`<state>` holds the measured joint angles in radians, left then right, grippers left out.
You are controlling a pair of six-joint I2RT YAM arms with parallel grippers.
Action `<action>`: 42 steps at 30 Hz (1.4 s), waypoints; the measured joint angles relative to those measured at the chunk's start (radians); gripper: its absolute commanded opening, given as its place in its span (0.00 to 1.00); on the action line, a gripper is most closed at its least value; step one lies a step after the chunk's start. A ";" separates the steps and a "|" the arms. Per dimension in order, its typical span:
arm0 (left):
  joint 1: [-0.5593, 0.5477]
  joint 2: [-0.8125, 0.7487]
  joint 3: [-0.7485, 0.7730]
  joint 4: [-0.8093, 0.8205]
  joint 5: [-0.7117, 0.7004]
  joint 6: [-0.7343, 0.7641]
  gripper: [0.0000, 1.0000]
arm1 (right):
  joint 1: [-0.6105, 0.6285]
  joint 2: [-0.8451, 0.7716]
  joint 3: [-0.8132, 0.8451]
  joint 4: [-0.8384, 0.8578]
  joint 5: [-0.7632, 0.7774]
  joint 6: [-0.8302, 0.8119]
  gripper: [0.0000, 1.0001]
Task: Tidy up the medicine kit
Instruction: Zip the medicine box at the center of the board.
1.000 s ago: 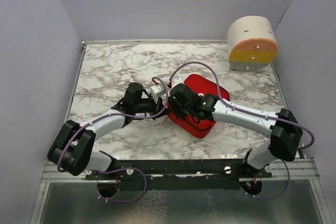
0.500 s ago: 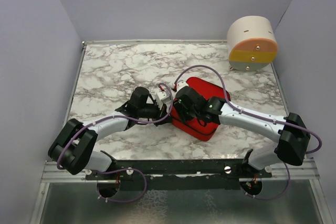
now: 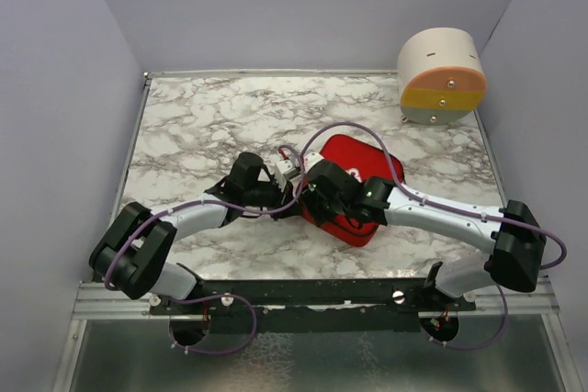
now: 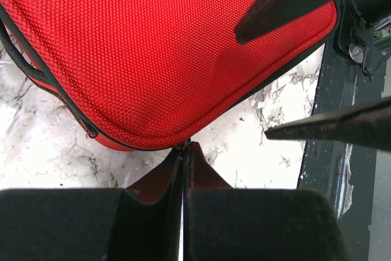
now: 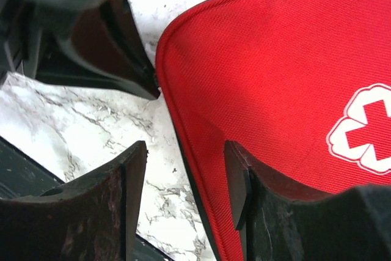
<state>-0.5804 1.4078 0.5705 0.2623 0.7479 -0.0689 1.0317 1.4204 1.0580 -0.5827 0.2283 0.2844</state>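
Observation:
The medicine kit [image 3: 366,155] is a red zipped fabric case, lying closed on the marble table, its white cross [image 5: 365,128] facing up. My left gripper [image 4: 183,146] is shut, its tips pinched on a small dark zipper pull at the kit's [image 4: 153,47] near-left corner. My right gripper [image 5: 183,169] is open and straddles the kit's [image 5: 275,59] edge: one finger [image 5: 131,181] stands over the marble, the other [image 5: 239,175] over the red lid. In the top view both grippers, left [image 3: 294,197] and right [image 3: 310,207], crowd the kit's left corner.
A round cream, orange, yellow and grey drawer container [image 3: 441,75] stands at the back right corner. The marble table [image 3: 202,126] is walled on three sides. A dark rail [image 3: 303,293] runs along the near edge.
Both grippers shifted slightly nearer, and the kit slid a little with them. The right gripper's jaws opened wider.

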 measured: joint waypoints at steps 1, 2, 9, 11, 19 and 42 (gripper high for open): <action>0.000 0.003 0.001 0.002 0.000 -0.002 0.00 | 0.012 0.002 -0.005 0.001 0.004 -0.005 0.55; 0.000 0.004 0.002 0.004 0.001 -0.004 0.00 | 0.020 0.006 -0.012 0.003 0.010 -0.010 0.55; 0.004 0.013 0.003 -0.001 -0.001 -0.049 0.00 | 0.046 0.045 -0.057 0.053 0.112 -0.030 0.54; 0.005 0.017 0.003 -0.003 -0.005 -0.063 0.00 | 0.053 0.066 -0.056 0.061 0.177 -0.024 0.51; 0.029 0.022 0.007 0.019 -0.069 -0.122 0.00 | 0.085 0.195 0.017 0.063 0.360 0.039 0.01; 0.177 0.271 0.374 -0.182 0.015 0.098 0.00 | 0.013 0.186 0.038 0.134 0.316 0.047 0.01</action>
<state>-0.4030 1.6787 0.9443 0.0799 0.7631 0.0288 1.0447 1.6062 1.0962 -0.4488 0.5446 0.3309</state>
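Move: The left fingers already hold the zip pull at the medicine box's left corner. From them the box's middle is about 13 cm right and 4 cm ahead, and its far corner some 16 cm ahead and 8 cm right. For the open right hand, the stretch of rim to pinch is roughly 3 cm ahead, straight in line, and 3 cm below. From that hand the zip pull is about 5 cm left and 2 cm ahead, and the box's middle 8 cm right and 5 cm ahead. The right fingers pinch the rim of the medicine box beside the corner: that hand sinks about 3 cm and reaches forward, tilting as it goes, shuts on the rim, then keeps hold while easing 2 cm farther forward. The left hand, still gripping the zip pull, first barely moves, then draws it forward, fastest once the right has closed, some 11 cm in all. ##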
